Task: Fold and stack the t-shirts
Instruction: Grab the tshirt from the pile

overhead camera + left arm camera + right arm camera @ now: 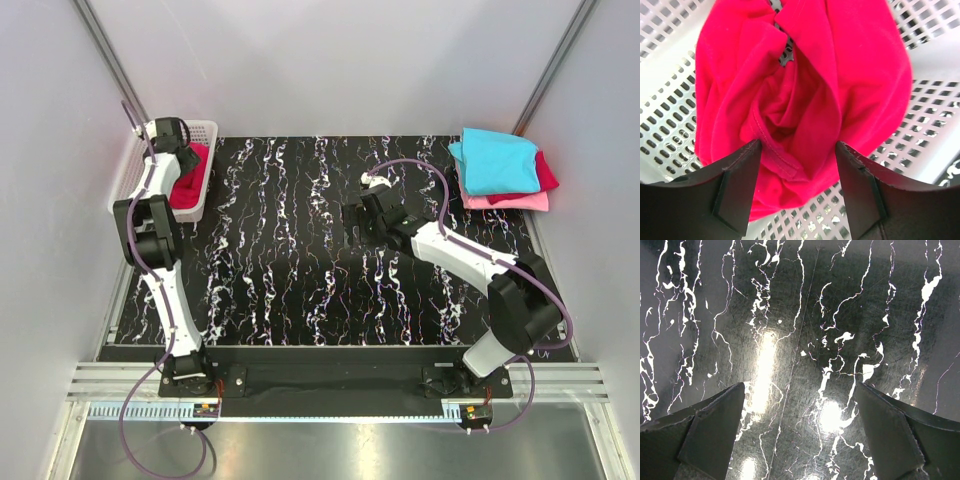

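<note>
A bright crimson-red t-shirt [190,186] lies crumpled in the white mesh basket [204,127] at the far left. In the left wrist view the shirt [805,75] covers only part of the basket [670,100]. My left gripper [186,158] [797,146] is open and reaches down into the basket, with a fold of the shirt between its fingers. My right gripper [352,226] [800,386] is open and empty, low over the bare table middle. At the far right is a stack with a cyan t-shirt [495,160] on top, a dark red one [547,172] under it and a pink one [505,202] at the bottom.
The black marbled tabletop [300,290] [805,315] lies between basket and stack. Grey walls close in on the left, far and right sides. A metal rail [330,385] runs along the near edge by the arm bases.
</note>
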{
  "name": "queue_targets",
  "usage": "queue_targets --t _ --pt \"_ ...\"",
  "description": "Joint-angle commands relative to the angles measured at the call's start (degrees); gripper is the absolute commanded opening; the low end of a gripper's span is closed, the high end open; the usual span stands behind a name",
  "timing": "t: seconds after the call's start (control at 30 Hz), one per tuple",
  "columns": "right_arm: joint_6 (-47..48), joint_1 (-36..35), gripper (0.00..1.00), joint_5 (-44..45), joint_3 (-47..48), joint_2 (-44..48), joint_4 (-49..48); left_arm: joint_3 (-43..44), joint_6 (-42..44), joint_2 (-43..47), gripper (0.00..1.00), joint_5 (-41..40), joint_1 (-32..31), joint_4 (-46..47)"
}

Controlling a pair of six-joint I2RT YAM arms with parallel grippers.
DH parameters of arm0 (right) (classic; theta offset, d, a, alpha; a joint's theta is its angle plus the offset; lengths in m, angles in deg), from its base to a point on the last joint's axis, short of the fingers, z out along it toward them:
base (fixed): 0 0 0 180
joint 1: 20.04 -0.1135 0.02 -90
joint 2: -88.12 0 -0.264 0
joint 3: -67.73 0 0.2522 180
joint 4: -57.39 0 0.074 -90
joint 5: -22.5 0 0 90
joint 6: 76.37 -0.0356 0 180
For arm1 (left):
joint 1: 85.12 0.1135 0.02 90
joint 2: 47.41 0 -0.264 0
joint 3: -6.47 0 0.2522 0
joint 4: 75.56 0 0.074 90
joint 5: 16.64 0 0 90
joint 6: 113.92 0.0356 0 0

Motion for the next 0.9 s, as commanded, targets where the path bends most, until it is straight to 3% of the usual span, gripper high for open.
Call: queue_targets --t 0.0,0.1,0.17,0.2,0.3,0.33,0.57,0.87 --pt "0.9 -0.4 1.0 0.5 2.7 1.6 -1.2 2.0 0.6 -0.7 0.66 -2.0 -0.1 3.0" --pt "1.1 -0.4 1.0 0.7 2.7 1.8 -1.3 0.8 0.2 -1.1 0.65 -2.3 -0.1 3.1" --pt "1.3 -0.4 1.0 0.7 2.8 1.6 -1.2 0.2 0.1 -1.1 0.56 -2.5 -0.1 3.2" --pt "1.3 -0.4 1.0 0.8 2.8 1.6 -1.3 -0.1 0.1 -1.1 0.49 -2.2 -0.1 3.4" --pt "1.3 -0.4 1.0 0.5 2.8 1.0 -1.2 0.0 0.1 -0.6 0.07 -1.4 0.0 3.5" --pt "1.2 -0.4 1.0 0.5 2.8 0.9 -1.0 -0.1 -0.1 -0.4 0.0 -1.3 -0.2 3.5" --pt "0.1 -0.4 1.0 0.9 2.9 1.1 -1.0 -1.7 1.5 7.4 0.0 -2.5 -2.2 4.4" --pt "-4.5 -0.3 1.0 9.2 3.1 5.2 2.5 -7.1 6.6 27.7 0.0 -5.9 -9.6 7.6"
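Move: Right under the left hand's open fingertips, roughly 3 cm down, lies the crumpled red t-shirt, its middle straight below and perhaps 1 cm to the right. The white basket holding it is centred about 4 cm to the hand's left and 3 cm back. From the right hand, the t-shirt is some 21 cm ahead, 45 cm to the left and 4 cm lower. Settling about 1 cm deeper into the basket, the left hand shuts its part-open fingers fully and pinches a fold of the red t-shirt. Then, still gripping it, the hand speeds upward some 12 cm, swinging about 6 cm right towards the basket's table side and drawing slightly back, while the fingers tip up some 10 degrees. ##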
